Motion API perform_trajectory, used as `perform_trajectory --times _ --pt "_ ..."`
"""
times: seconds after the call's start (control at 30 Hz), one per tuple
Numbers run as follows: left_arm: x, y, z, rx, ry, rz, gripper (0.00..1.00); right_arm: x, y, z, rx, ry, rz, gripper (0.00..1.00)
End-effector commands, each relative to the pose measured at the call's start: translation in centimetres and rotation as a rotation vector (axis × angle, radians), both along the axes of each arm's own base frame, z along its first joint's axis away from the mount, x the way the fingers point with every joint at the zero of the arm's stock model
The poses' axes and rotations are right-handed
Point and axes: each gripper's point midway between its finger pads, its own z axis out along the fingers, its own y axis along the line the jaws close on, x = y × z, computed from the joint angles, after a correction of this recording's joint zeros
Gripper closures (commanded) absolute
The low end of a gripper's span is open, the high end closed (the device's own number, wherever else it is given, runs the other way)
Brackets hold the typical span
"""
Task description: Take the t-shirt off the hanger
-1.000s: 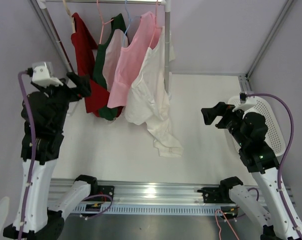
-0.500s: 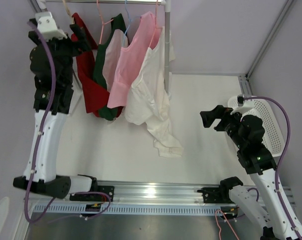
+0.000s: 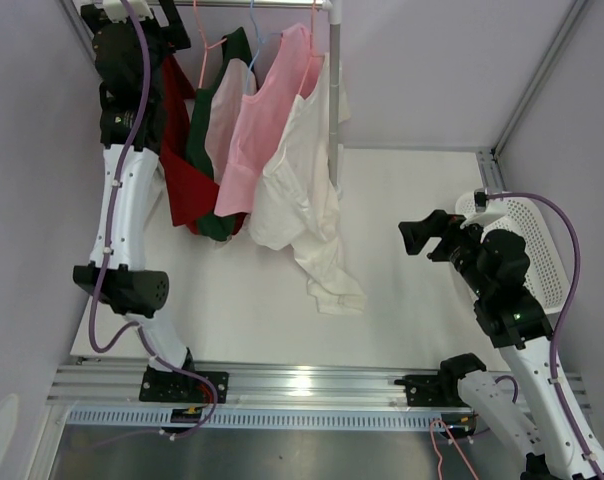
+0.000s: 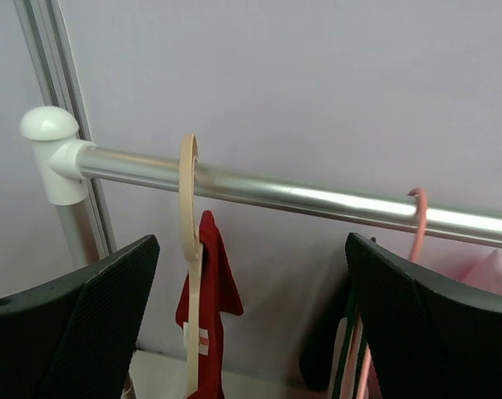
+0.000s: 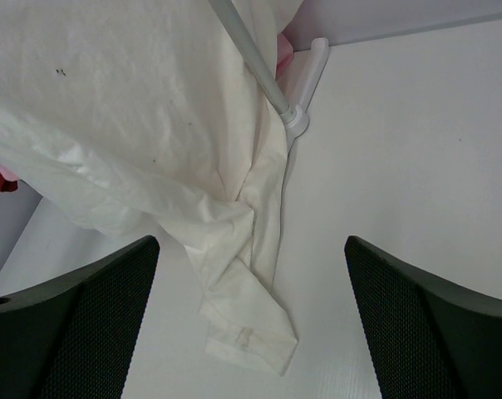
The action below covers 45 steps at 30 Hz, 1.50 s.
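Note:
A rail (image 4: 317, 199) carries several hangers. A cream hanger (image 4: 189, 191) holds a red t-shirt (image 4: 211, 291), which also shows in the top view (image 3: 177, 150). A pink hanger (image 4: 415, 224) hangs further right. Green (image 3: 207, 140), pink (image 3: 262, 130) and white (image 3: 302, 190) shirts hang beside the red one. The white shirt's hem lies on the table (image 5: 247, 324). My left gripper (image 3: 170, 18) is raised to rail height, open and empty (image 4: 251, 324), with the cream hanger between its fingers' lines but farther off. My right gripper (image 3: 417, 232) is open and empty (image 5: 251, 316), low, facing the white shirt.
A white basket (image 3: 542, 250) stands at the right edge behind my right arm. The rack's upright post (image 3: 334, 100) meets the table at its foot (image 5: 305, 91), right of the white shirt. A white end cap (image 4: 50, 137) joins the rail to the left post.
My left arm has swung up from beside the red t-shirt to the rail at the top left. My right gripper has barely moved.

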Motion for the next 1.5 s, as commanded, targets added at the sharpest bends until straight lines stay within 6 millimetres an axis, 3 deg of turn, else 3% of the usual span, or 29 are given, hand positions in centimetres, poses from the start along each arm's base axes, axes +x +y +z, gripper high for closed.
perform_trajectory --times 0.0,0.27,0.37,0.43,0.53,0.57,0.73,0.83,0.9,1.03,1.13,1.47 --pt "-0.6 1.4 2.1 -0.012 -0.061 0.034 0.01 0.2 0.5 0.4 0.002 -0.025 0.024 0.01" --pt "2.4 4.3 -0.6 -0.021 -0.025 0.077 0.03 0.6 0.8 -0.5 -0.004 0.007 0.036 0.0" --pt "3.3 4.7 -0.9 -0.047 -0.033 0.059 0.07 0.8 0.9 -1.0 -0.007 0.019 0.037 0.0" --pt "3.7 6.6 -1.1 -0.055 -0.046 0.071 0.08 0.8 0.9 -1.2 -0.009 0.023 0.034 0.01" --pt "4.5 7.1 -1.2 -0.062 -0.066 0.06 0.18 1.0 0.9 -1.1 -0.012 0.022 0.032 0.01" --pt "4.6 7.0 -1.2 -0.073 -0.072 0.05 0.33 1.0 0.8 -1.2 -0.014 0.023 0.029 0.0" --pt "5.4 6.7 -0.9 -0.081 -0.106 -0.003 0.47 1.3 0.6 -1.6 -0.023 0.031 0.015 0.0" --pt "5.6 6.2 -0.4 -0.086 -0.135 -0.031 0.7 1.5 0.7 -1.9 -0.024 0.042 0.014 0.01" --pt "5.6 5.9 -0.4 -0.092 -0.138 -0.05 0.76 1.6 0.7 -2.0 -0.025 0.044 0.014 0.0" --pt "5.2 5.2 0.4 -0.081 -0.158 -0.089 0.76 1.6 0.7 -2.0 -0.025 0.045 0.014 0.0" --pt "4.6 4.8 1.7 -0.07 -0.188 -0.11 0.97 1.6 0.7 -2.1 -0.026 0.045 0.016 0.0" --pt "3.0 3.6 3.7 -0.059 -0.226 -0.177 0.99 1.5 0.9 -2.3 -0.024 0.052 0.028 0.01"
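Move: The left hand, open in front of the clothes rail, has the wooden hanger's hook about 7 cm ahead, 5 cm to its left and 3 cm lower, with the red t-shirt's middle some 25 cm beneath that hook. Along the rail, the white corner fitting is about 11 cm left of the hook and the pink hanger roughly 16 cm right of it. From the right hand, the hook is some 30 cm ahead, 50 cm left and 25 cm up. The left hand reaches about 7 cm forward and as far left, sinking nearly 5 cm to bring its open fingers around the wooden hanger, then shuts them and pinches the hook's lower part just under the rail. While closing it comes back some 3 cm right and 2 cm up, turning about 10 degrees clockwise; the open right hand sinks 3 cm. ##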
